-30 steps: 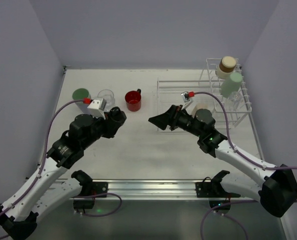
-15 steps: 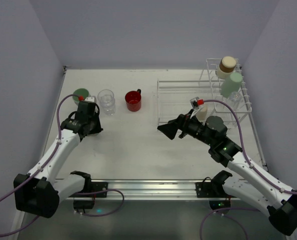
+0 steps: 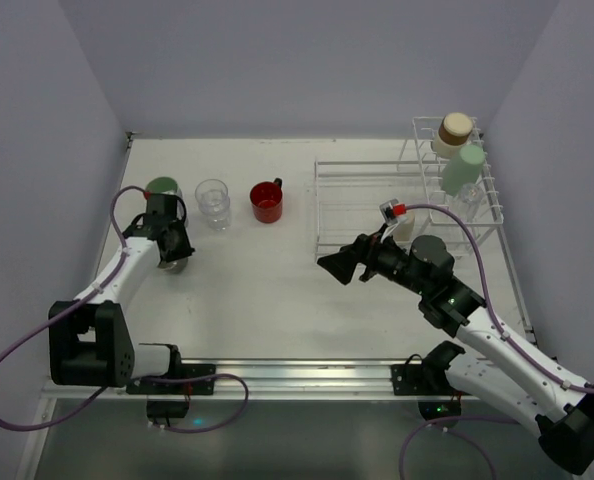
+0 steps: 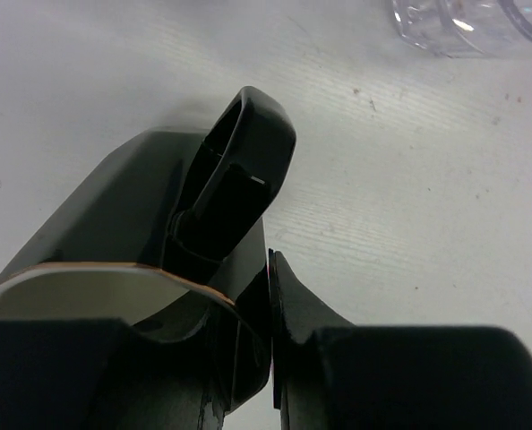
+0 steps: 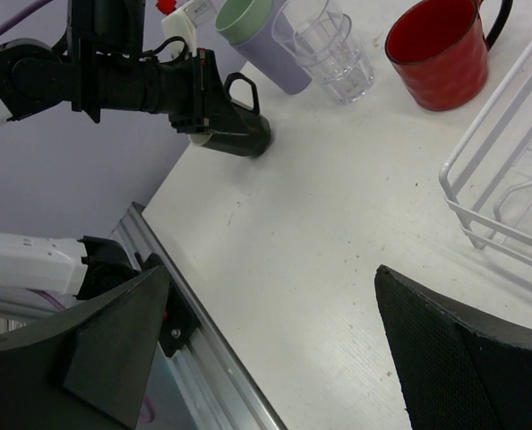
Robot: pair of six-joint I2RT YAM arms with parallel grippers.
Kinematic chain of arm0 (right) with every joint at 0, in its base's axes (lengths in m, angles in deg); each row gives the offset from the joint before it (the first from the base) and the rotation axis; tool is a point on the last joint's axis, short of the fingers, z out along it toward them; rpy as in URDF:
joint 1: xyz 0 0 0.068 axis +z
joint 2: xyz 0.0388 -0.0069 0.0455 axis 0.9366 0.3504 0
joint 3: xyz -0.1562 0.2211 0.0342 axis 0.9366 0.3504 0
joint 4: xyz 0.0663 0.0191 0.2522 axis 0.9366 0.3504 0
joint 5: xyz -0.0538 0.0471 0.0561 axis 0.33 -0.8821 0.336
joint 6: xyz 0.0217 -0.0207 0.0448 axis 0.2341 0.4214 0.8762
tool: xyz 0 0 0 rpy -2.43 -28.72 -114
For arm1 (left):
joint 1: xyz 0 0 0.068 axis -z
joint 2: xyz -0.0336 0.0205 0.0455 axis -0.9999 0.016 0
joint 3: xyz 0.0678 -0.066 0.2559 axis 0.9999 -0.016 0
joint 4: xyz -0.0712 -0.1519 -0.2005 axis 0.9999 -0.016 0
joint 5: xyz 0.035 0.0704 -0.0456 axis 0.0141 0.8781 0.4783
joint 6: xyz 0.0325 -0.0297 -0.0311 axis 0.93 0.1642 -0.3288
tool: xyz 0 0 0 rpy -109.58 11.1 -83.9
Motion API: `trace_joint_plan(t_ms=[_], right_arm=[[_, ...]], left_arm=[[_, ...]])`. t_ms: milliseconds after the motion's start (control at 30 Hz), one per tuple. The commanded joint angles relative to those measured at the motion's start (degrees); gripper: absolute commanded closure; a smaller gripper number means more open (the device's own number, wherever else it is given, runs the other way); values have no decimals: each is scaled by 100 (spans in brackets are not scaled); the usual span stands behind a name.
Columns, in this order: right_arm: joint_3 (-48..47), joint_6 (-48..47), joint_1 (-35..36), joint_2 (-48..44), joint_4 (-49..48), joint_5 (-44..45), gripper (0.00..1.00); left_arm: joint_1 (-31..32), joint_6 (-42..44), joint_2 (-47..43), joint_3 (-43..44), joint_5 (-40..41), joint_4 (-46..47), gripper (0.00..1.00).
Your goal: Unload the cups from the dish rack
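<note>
My left gripper (image 4: 270,262) is shut on the wall of a black-handled mug (image 4: 114,215) with a cream inside, one finger in it and one outside. The mug (image 5: 237,130) is tilted, low over the table's left side, just in front of the lavender tumbler (image 3: 162,189). Along the far side stand the tumbler, a clear glass (image 3: 213,203) and a red mug (image 3: 267,201). The white dish rack (image 3: 349,200) is at the right, with a tan-brown cup (image 3: 455,130) and a pale green cup (image 3: 462,168) on its upright part. My right gripper (image 3: 340,267) stands open and holds nothing, in front of the rack's low basket.
A pale cup (image 3: 406,224) shows partly behind my right wrist in the rack's basket. The metal rail (image 3: 297,372) runs along the table's near edge. Purple walls close in the left, the back and the right.
My left arm swung down and further left, carrying the black-handled mug toward the tumbler. The right gripper drew back a little toward the near right, still open.
</note>
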Motion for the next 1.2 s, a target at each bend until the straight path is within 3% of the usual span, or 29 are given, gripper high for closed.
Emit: trace_joint_plan(t_ms=[0,167,267,367,500,700,933,1000,1167], right_arm=[[10,-136,23,-68,38,-23,1],[-43,-206,23,47,118,65,1],[-96,-277,14,126,205,196,1],[-175,-382,23,196,363,460,2],[-307,-426,32,319,592,531,8],[-912,-681,172,828,1249,977,18],[-1747,-874,269,768,1866,1550,28],[-2081,-892,278,549,1998,1612,31],[-2670,-962,278,-541,2051,1725,43]], left_arm=[[-132,179,135,171,410,384,65],[-132,231,-74,145,420,411,30],[-132,231,-416,110,350,446,14],[-141,205,-829,49,200,551,5],[-132,196,-1445,-74,-72,726,0],[-114,187,-2395,-408,-661,1051,0],[184,-163,-3072,-769,-2205,1508,0],[647,-365,-3099,-752,-2471,1911,1],[2344,-630,-2592,-296,-1884,2869,2]])
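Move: Between the left fingers, pinched by its rim, is the black mug at the table; its middle lies about 3 cm left, 1 cm ahead and 3 cm below that hand. The clear glasses stand roughly 13 cm ahead and 9 cm right, the green-topped cup some 13 cm ahead and 3 cm left, and the red mug about 14 cm ahead and 23 cm right, all slightly lower. From the empty right hand, the black mug lies some 44 cm left, 9 cm ahead and 20 cm down. Opening wide, the left fingers let go of the black mug, then that hand climbs about 15 cm, tipping its fingers up some 35 degrees, and swings right and clockwise in front of the glasses. The open right hand dips forward, then rises clear, easing right and half closing. ##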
